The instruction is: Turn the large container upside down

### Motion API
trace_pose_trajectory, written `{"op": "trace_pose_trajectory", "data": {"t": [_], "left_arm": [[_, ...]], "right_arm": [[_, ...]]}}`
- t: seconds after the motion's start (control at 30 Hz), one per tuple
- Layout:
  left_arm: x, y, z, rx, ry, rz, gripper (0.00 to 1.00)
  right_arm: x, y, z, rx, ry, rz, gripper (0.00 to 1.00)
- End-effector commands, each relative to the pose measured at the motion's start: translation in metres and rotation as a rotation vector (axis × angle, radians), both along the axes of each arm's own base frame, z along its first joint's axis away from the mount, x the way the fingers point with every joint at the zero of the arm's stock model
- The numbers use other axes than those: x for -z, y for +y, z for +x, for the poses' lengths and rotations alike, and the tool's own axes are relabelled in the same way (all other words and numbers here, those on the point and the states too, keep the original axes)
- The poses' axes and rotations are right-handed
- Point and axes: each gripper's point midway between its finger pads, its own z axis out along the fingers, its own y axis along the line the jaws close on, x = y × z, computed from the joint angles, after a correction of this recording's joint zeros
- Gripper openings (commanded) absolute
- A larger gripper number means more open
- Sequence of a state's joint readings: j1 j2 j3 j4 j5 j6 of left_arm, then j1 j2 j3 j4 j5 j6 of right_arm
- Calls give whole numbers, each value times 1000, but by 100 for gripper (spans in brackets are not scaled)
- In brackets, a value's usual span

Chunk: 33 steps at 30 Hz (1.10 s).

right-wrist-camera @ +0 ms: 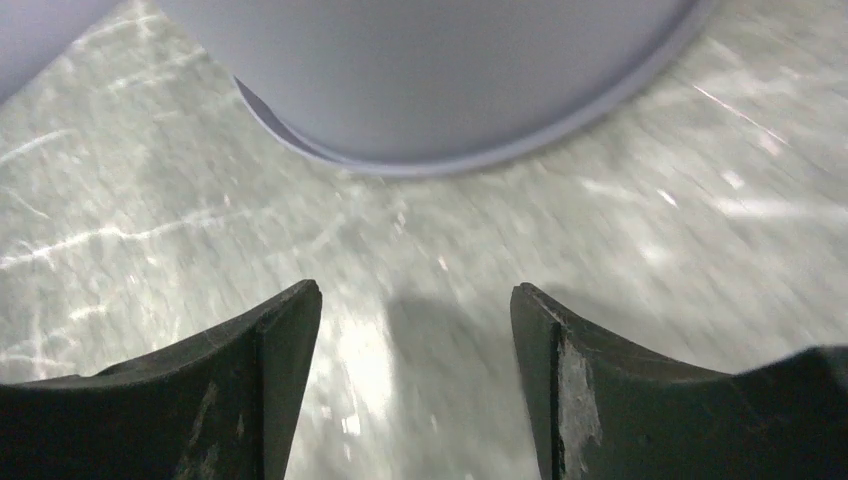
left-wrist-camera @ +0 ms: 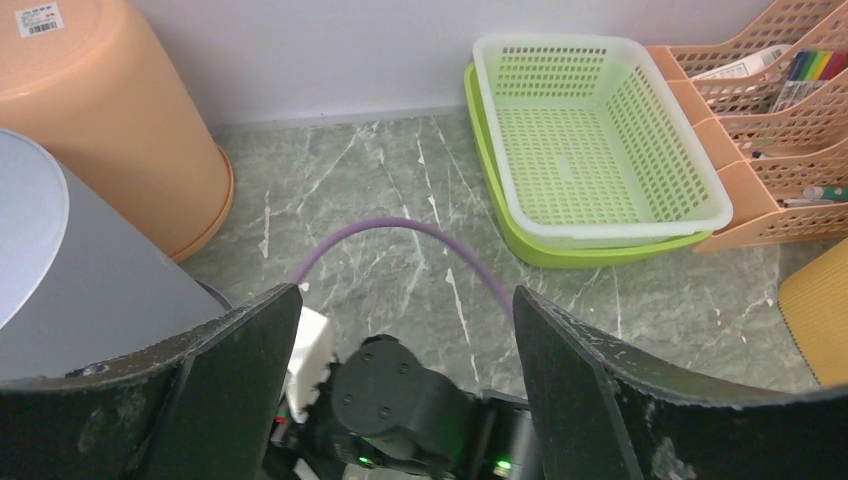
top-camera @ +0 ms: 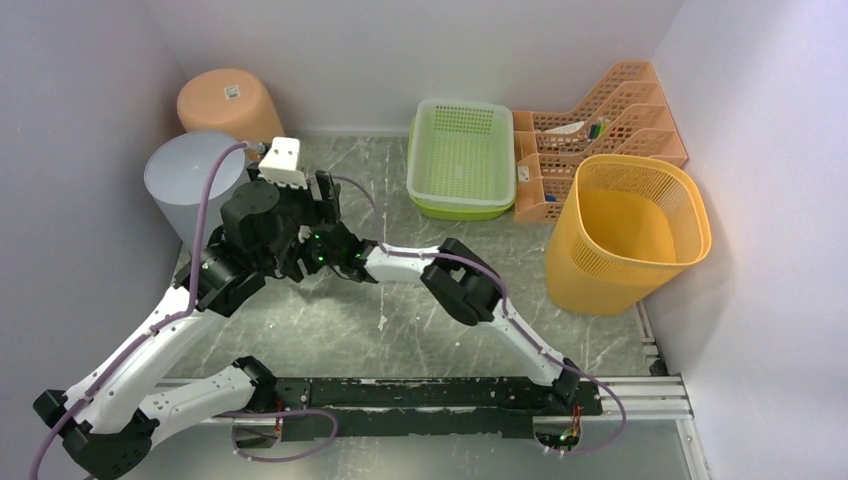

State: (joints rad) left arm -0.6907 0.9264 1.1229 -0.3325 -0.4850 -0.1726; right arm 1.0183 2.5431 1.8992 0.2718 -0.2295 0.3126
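Observation:
The large container is a grey bin [top-camera: 188, 178] at the back left. It stands with its closed base up and its rim on the table [top-camera: 330, 320]. In the right wrist view its rim [right-wrist-camera: 440, 165] lies just ahead of my right gripper [right-wrist-camera: 415, 290], which is open, low over the table and holds nothing. My left gripper [left-wrist-camera: 405, 292] is open and empty too, hovering right of the bin [left-wrist-camera: 60, 280] and above the right arm's wrist [left-wrist-camera: 400, 400]. In the top view the left gripper [top-camera: 325, 195] points toward the back, and the right gripper is mostly hidden under the left arm.
An orange bucket [top-camera: 230, 100] stands upside down behind the grey bin. Stacked green baskets [top-camera: 460, 155] and an orange file organizer [top-camera: 600, 120] sit at the back right. A yellow mesh basket [top-camera: 630, 230] stands upright on the right. Walls close in on three sides.

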Motion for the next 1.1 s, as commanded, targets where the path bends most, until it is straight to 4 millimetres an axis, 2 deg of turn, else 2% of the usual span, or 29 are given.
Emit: {"op": "trace_pose_trajectory", "data": {"t": [0.0, 0.1, 0.23, 0.4, 0.5, 0.67, 0.83, 1.07], "left_arm": [[8, -3, 7, -14, 27, 6, 89], [23, -3, 12, -42, 73, 13, 89], [49, -4, 20, -64, 122, -17, 89], [96, -2, 38, -64, 229, -133, 89], [118, -1, 44, -80, 261, -167, 88], [121, 1, 52, -110, 249, -205, 89], [130, 19, 65, -161, 251, -224, 89], [164, 66, 84, -257, 302, -260, 88]], "right_arm": [[-67, -43, 22, 187, -112, 17, 70], [-87, -83, 26, 290, -121, -1, 71], [-124, -138, 29, 428, -148, -38, 71], [-166, -206, 32, 636, -191, -117, 72], [-190, -251, 31, 774, -218, -157, 74], [-217, -312, 34, 953, -254, -213, 74], [-234, -358, 32, 1079, -264, -241, 75], [-287, -447, 20, 1326, -300, -268, 75]]}}
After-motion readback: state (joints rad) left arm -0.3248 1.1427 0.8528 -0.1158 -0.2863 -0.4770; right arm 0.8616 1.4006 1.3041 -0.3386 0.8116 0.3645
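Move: The yellow container stands about 68 cm to the right hand's right, level ahead; a green basket lies some 36 cm right and 21 cm ahead. The grey container is 14 cm left, 9 cm ahead. From the left hand, the grey container is about 17 cm left, 10 cm ahead and 25 cm below; the orange container is 12 cm left, 22 cm ahead. Right hand swings 40 cm right towards yellow container, rising, turning clockwise; left sinks 15 cm beside grey container. ##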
